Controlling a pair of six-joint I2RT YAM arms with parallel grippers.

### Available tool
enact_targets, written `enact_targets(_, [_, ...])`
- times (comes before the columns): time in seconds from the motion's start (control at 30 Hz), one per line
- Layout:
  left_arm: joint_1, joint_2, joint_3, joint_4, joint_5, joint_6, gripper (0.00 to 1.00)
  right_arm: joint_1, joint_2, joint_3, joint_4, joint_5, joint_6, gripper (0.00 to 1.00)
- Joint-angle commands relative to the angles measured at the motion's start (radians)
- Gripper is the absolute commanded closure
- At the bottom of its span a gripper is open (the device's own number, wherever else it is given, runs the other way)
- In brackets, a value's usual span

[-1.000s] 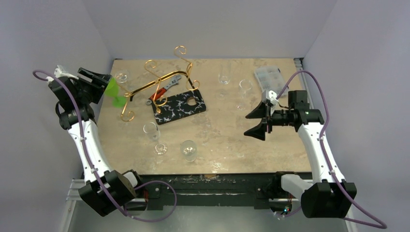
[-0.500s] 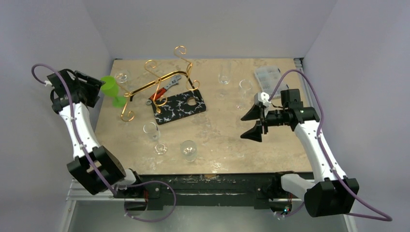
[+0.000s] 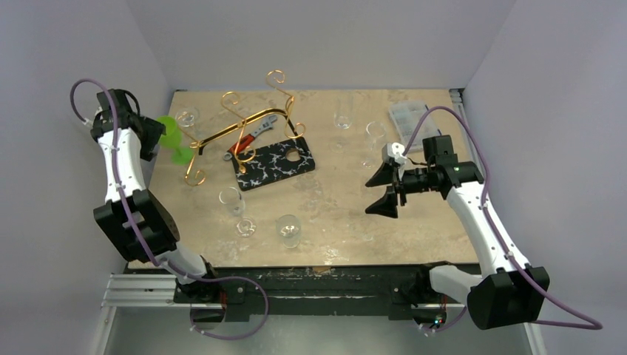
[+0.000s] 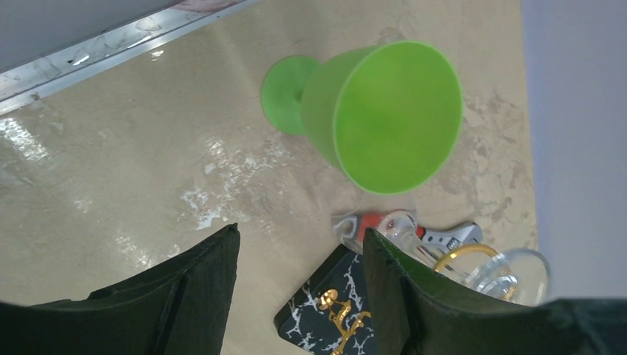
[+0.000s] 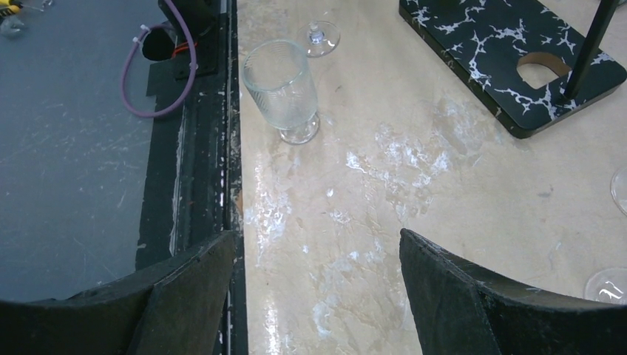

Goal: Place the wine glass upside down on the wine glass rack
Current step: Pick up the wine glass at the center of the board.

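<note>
A green wine glass stands upright on the table's left side, just left of the gold wire wine glass rack. In the left wrist view its open bowl faces the camera, beyond the fingertips. My left gripper hovers above it, open, with nothing between its fingers; the top view shows it against the left wall. My right gripper is open and empty over the table's right half, and its wrist view shows only bare tabletop between the fingers.
A black white-veined board lies under the rack with a wrench beside it. Clear glasses stand at front and back. A plastic box sits back right.
The left arm has moved down along the left wall, with its gripper narrowing a little. The green glass stayed put. The right gripper drifted slightly left.
</note>
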Motion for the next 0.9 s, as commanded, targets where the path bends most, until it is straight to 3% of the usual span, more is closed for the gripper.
enact_targets(0.0, [-0.008,0.044,0.064,-0.049,-0.104,-0.045,0.41,0.003,0.016,0.042,-0.010,0.010,-0.014,0.20])
enact_targets(0.5, [-0.025,0.165,0.175,-0.053,-0.078,-0.060,0.44,0.003,0.028,0.038,-0.016,0.032,-0.022,0.20])
enact_targets(0.67, [-0.028,0.231,0.218,-0.057,-0.066,-0.065,0.51,0.003,0.026,0.032,-0.011,0.037,-0.020,0.20])
enact_targets(0.87, [-0.033,0.262,0.224,-0.052,-0.071,-0.052,0.66,0.002,0.030,0.031,-0.007,0.043,-0.019,0.20])
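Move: The left hand, still empty and half open, has the upright green wine glass about 9 cm ahead and 3 cm to its right, its middle some 8 cm lower and its rim near the hand's own height. The clear glass hanging on the rack is roughly 9 cm ahead and 12 cm right, 4 cm lower; the rack's front left hook lies about 13 cm back and 15 cm right, near hand height. From the right hand the green glass is about 26 cm ahead, 60 cm left and 9 cm below. The left hand works down and in towards the green wine glass, about 5 cm lower and 4 cm farther forward with a small drift left: it sinks a little first, slides forward almost level, then dips again as it still advances. The wrist tips the fingers some 5 degrees more downward, and the fingers close by roughly a third, staying open, the front fingertip coming close beside the near side of the bowl. ##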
